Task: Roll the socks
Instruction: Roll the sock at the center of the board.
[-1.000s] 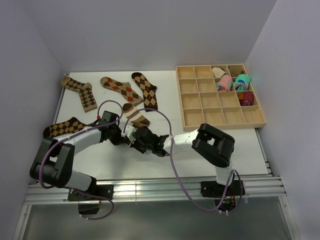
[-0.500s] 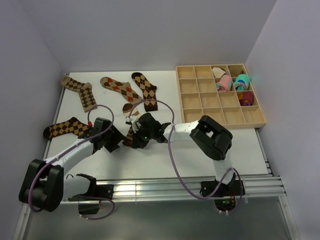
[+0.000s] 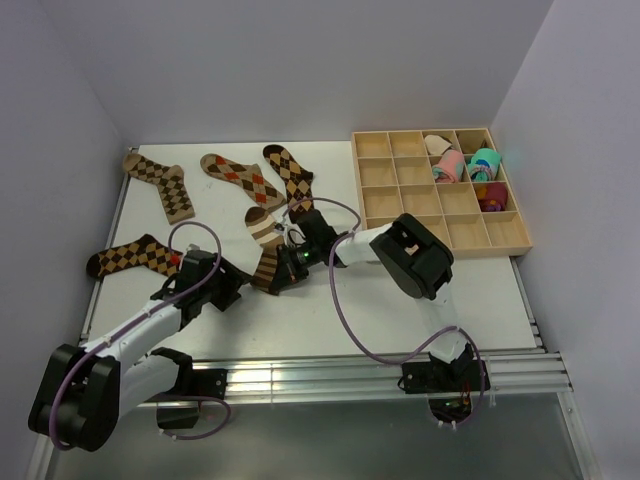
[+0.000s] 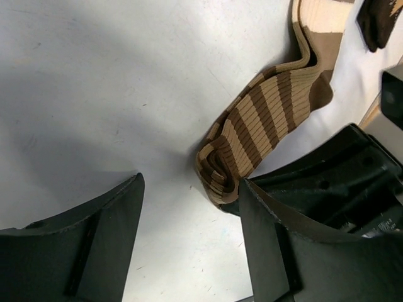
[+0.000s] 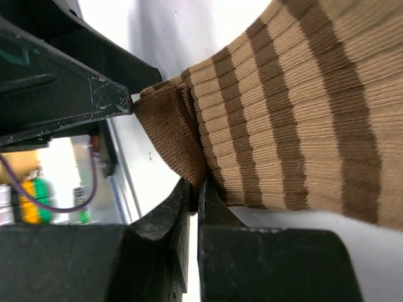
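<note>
The brown-and-cream striped sock [image 3: 262, 238] lies mid-table, its near end rolled into a small coil [image 4: 221, 168]. My right gripper [image 3: 285, 268] is shut on the folded brown edge of that coil [image 5: 173, 135], its two black fingertips [image 5: 208, 204] pressed together. My left gripper [image 3: 232, 288] stands open just left of the coil, with only bare table between its fingers [image 4: 101, 239]. The coil sits just ahead of the tip of the left gripper's right finger [image 4: 277, 245]. Four argyle socks lie flat: [image 3: 160, 185], [image 3: 240, 178], [image 3: 290, 180], [image 3: 130, 255].
A wooden compartment tray [image 3: 400, 205] stands at the back right, with pink [image 3: 448, 165] and teal [image 3: 485, 162] rolled bundles in its far right cells. Walls close in on the left, back and right. The right arm's cable [image 3: 340, 310] loops over the near table.
My left gripper has opened, let go of the striped sock and drawn back to the left. The right gripper has turned in place, still shut on the sock's rolled end.
</note>
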You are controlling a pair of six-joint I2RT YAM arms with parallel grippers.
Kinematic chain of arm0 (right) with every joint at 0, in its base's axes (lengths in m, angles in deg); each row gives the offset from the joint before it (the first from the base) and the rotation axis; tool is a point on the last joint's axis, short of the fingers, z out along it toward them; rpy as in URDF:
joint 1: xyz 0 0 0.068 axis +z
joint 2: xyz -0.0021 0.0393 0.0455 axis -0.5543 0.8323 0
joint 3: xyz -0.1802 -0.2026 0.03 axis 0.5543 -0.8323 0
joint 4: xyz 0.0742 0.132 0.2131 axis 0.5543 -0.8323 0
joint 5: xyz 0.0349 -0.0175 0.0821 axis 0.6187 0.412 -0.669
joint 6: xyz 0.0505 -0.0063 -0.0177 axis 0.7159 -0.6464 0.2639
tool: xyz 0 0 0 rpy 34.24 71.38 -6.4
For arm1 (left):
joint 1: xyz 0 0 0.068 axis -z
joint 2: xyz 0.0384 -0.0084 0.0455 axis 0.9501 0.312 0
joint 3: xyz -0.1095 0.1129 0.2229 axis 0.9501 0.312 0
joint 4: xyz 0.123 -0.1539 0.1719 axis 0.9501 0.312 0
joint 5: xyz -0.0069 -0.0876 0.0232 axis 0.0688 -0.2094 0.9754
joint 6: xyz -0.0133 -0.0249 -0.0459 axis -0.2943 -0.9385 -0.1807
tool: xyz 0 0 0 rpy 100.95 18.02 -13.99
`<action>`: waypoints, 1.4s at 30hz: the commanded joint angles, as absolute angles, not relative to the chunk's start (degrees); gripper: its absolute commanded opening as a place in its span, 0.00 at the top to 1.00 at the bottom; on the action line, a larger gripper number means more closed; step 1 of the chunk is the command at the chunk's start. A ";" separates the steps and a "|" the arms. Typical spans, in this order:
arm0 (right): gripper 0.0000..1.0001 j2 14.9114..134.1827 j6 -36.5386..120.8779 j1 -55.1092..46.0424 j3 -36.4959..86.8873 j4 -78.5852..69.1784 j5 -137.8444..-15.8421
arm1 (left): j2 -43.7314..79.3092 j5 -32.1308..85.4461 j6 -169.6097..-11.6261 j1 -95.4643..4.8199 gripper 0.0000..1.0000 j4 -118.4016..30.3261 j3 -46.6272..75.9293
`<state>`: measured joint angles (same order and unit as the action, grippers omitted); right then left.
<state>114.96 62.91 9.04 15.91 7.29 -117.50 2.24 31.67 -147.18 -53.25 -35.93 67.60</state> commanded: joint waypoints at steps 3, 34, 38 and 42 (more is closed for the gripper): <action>1.00 118.71 65.76 8.44 18.03 2.66 -118.86 | 3.55 30.52 -146.72 -52.57 0.36 -41.41 67.92; 1.00 120.38 67.96 7.03 20.05 1.08 -119.39 | -3.75 31.40 -145.22 -50.90 0.70 -54.59 78.03; 1.00 120.38 67.70 7.03 20.14 0.81 -119.30 | -2.25 31.84 -144.08 -50.82 0.71 -54.51 77.24; 1.00 120.56 67.87 7.03 20.31 0.81 -119.39 | -0.40 31.75 -143.38 -50.90 0.69 -55.29 76.71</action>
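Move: Just ahead of the left hand lies the rolled cuff of the striped sock, roughly 1 cm farther out, 4 cm to its right and 2 cm below. The sock's cream-banded toe is about 16 cm ahead and 5 cm right, and the brown diamond sock some 25 cm left and 7 cm ahead, both about 3 cm lower. The right hand already pinches the cuff, whose middle is about 2 cm to its left, level fore and aft and in height. Closing to less than half their opening, the left fingers edge about 1 cm right towards the cuff; that hand then bobs up some 2 cm and sinks back down, its fingertips tilting forward and up about 10 degrees. The right hand keeps its pinch on the cuff and stays in place, rolling some 10 degrees about its fingers, top leaning forward. ##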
